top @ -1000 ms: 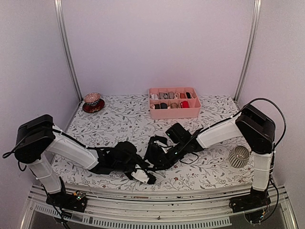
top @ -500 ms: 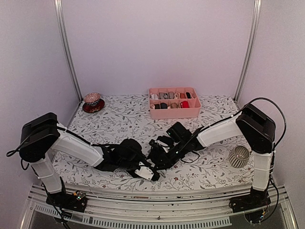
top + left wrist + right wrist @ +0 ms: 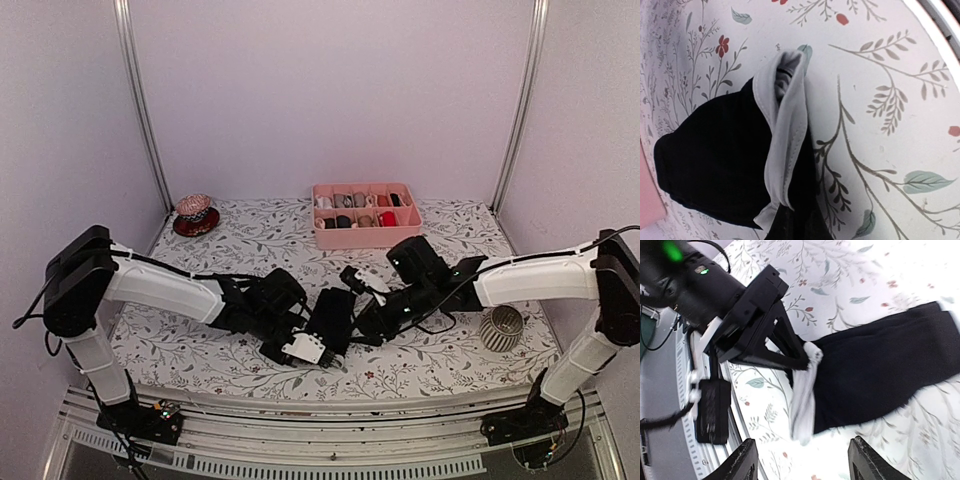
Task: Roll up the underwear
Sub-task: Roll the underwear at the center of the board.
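Observation:
One underwear (image 3: 332, 318) lies on the floral table near the front middle: a black brief with a pale waistband (image 3: 781, 131). My left gripper (image 3: 318, 352) is shut on that waistband, its dark fingers (image 3: 790, 231) pinching the band's near end. In the right wrist view the left gripper (image 3: 801, 358) clamps the pale band (image 3: 802, 405) at the edge of the black fabric (image 3: 880, 375). My right gripper (image 3: 352, 283) hovers just to the right of the brief. It is open and empty, its two fingertips (image 3: 742, 460) spread wide apart.
A pink divided tray (image 3: 365, 239) holding small fabric bundles stands at the back centre. A red dish with a round ornament (image 3: 194, 212) sits at the back left. A ribbed silver cup (image 3: 502, 327) lies at the right. The table's front rail (image 3: 677, 405) is close to the brief.
My right gripper has opened, let go of the brief and drawn back to the right. My left gripper has shut on the waistband.

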Motion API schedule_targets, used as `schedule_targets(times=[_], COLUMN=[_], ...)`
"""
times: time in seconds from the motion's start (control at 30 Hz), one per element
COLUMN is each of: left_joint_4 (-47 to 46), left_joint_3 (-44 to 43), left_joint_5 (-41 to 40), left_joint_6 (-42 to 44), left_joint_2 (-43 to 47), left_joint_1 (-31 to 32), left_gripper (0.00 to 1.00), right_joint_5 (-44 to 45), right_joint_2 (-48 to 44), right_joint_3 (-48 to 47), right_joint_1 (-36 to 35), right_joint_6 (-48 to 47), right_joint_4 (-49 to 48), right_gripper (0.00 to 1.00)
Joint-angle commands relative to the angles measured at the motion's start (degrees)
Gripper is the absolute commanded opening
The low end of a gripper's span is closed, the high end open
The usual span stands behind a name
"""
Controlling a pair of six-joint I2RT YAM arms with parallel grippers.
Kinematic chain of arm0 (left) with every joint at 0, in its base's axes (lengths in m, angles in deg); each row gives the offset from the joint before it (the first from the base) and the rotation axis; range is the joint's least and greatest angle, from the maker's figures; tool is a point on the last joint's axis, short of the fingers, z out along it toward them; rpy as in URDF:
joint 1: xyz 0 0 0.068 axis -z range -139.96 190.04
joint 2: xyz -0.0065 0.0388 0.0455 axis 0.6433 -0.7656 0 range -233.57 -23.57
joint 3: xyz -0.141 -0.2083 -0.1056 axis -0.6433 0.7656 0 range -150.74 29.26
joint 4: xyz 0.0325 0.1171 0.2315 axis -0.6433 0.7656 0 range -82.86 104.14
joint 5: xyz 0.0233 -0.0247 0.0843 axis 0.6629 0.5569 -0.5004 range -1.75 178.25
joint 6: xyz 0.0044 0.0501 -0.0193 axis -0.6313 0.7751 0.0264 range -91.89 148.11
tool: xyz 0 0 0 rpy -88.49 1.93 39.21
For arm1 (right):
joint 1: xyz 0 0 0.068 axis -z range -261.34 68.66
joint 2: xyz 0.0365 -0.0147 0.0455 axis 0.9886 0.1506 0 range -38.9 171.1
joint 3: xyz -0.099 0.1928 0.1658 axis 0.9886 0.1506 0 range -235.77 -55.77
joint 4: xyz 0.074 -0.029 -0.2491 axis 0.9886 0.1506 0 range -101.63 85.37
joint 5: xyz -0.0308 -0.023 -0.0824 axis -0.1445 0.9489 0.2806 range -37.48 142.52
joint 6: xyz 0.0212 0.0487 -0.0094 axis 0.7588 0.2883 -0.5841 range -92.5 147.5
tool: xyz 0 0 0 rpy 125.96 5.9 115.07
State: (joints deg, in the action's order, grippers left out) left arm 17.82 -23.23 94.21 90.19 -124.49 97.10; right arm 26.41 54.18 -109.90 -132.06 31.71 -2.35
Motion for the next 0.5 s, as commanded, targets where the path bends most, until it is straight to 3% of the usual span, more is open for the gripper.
schedule_targets(times=[0.0, 0.27, 0.47], left_joint_4=[18.57, 32.66, 41.76], left_joint_3=[-3.82, -15.39, -23.59], left_joint_5=[9.32, 20.74, 24.91], left_joint_6=[-3.67, -4.68, -5.05], left_joint_2=[-3.18, -12.19, -19.44], left_joint_1=[-2.18, -7.44, -10.27], left_gripper=[0.00, 0.00, 0.00], right_joint_5=[12.39, 37.18, 50.53], right_joint_2=[-10.41, -26.09, -23.65], right_joint_3=[5.30, 14.54, 15.28], right_joint_1=[-1.15, -15.12, -25.62], right_joint_6=[-2.87, -10.01, -17.65], right_joint_4=[1.09, -3.69, -9.05], right_gripper=[0.64, 0.65, 0.61])
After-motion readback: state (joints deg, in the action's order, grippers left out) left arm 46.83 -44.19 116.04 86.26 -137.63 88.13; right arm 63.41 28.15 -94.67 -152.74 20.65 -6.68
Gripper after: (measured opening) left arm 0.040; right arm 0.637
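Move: My left hand still pinches the left end of the underwear's pale waistband; the middle of the underwear lies about 8 cm ahead, 4 cm right and 1 cm below. My open right hand hangs clear: from it that middle is some 7 cm ahead, 5 cm left and 9 cm down. From the right hand, the pink box stands about 36 cm ahead and 5 cm right, and the ribbed cup about 7 cm ahead, 32 cm right. I keep the waistband end pinched in my left hand almost on the spot and tip that wrist some 30 degrees, so its fingers swing back towards me while the hand's body leans out. My right hand stays open and draws away from the underwear: first up and to the right, then back and still up, rising about 6 cm and backing about as far, its fingers also swinging back. ##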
